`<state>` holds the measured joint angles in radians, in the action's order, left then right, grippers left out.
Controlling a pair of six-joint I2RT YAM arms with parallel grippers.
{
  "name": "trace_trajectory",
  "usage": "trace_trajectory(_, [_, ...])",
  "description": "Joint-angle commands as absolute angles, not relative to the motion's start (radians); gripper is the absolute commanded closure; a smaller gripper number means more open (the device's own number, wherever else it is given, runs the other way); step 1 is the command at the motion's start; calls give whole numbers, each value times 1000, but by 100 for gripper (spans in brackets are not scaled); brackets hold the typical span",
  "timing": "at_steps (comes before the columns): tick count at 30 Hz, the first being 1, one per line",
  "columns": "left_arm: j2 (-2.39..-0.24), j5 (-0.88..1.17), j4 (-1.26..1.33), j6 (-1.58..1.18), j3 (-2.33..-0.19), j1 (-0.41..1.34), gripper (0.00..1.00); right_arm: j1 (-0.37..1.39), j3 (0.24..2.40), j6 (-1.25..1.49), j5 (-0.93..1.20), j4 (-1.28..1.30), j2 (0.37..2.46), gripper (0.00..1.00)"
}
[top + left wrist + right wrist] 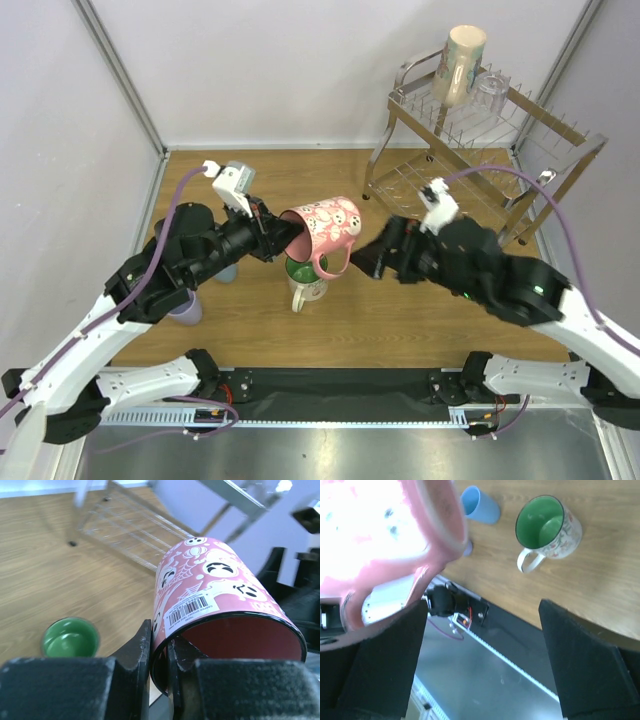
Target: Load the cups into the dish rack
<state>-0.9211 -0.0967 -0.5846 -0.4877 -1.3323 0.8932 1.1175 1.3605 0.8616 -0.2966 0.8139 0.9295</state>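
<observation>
My left gripper point(272, 238) point(159, 665) is shut on the rim of the pink mug point(325, 230) point(215, 587), one finger inside and one outside. The mug hangs on its side above the table. My right gripper point(363, 262) point(480, 655) stands open just right of the mug's handle, with nothing between its fingers. The pink mug point(415, 525) fills that view's upper left. Below it on the table stands the white mug with green inside point(305, 280) point(70, 639) point(547, 525). The dish rack point(480, 160) point(130, 530) at the far right carries the beige mug point(462, 62) and the clear glass point(490, 92).
The light-blue tumbler point(228, 271) point(480, 505) and the lavender tumbler point(186, 308) stand on the table at the left, partly hidden under my left arm. White walls close in the table on the left and at the back.
</observation>
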Motion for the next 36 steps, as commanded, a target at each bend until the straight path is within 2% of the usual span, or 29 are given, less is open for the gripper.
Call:
trace_trajectory(1, [-852,-207,-515,-495,-1356,887,100,970,1307,808,83,623,937,2])
trace_trajectory(7, [-756,-314,-536,-566,-1321,887,100,818,1191,932,487,277,948,0])
trace_trajectory(13, [-637,-301,-387,-574,-1203,887,100,805,1167,1132,669,19,1035,0])
trace_trajectory(19, [-630,-255,-258,-574,-1164,885,100,851,1232,1225,686,-43,1132,2])
trace_trajectory(31, [-707,-172,-87,-606,-1140,885,100,923,1236,1483,640,-325,1227,16])
trace_trajectory(36, [-721,-144,-74,-614,-1138,887,100,933,1239,1442,554,-266,1220,50])
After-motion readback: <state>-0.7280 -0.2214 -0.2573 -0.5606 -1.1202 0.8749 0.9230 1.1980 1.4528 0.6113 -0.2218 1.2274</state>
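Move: The left hand holds the pink mug by its rim, the mug's middle about 6 cm to its right, 1 cm ahead and 1 cm higher; the open right gripper it is meant for is some 15 cm right, 4 cm back and 3 cm below. From the right hand the mug lies about 9 cm left, 4 cm ahead and 4 cm up. The green mug stands on the table some 15 cm left of the right hand, 9 cm ahead and 32 cm below. After a small dip forward, the wide-open right hand sweeps about 13 cm left and then climbs to some 8 cm above its start, turning counter-clockwise and rolling its left side up, until its fingers straddle the pink mug's base and are closing, about half open at the end. The left hand keeps its pinch on the rim, swings left some 7 cm and comes back about halfway while rising 4 cm, rolling its right side up by roughly 15 degrees to lift the base towards the right gripper. ##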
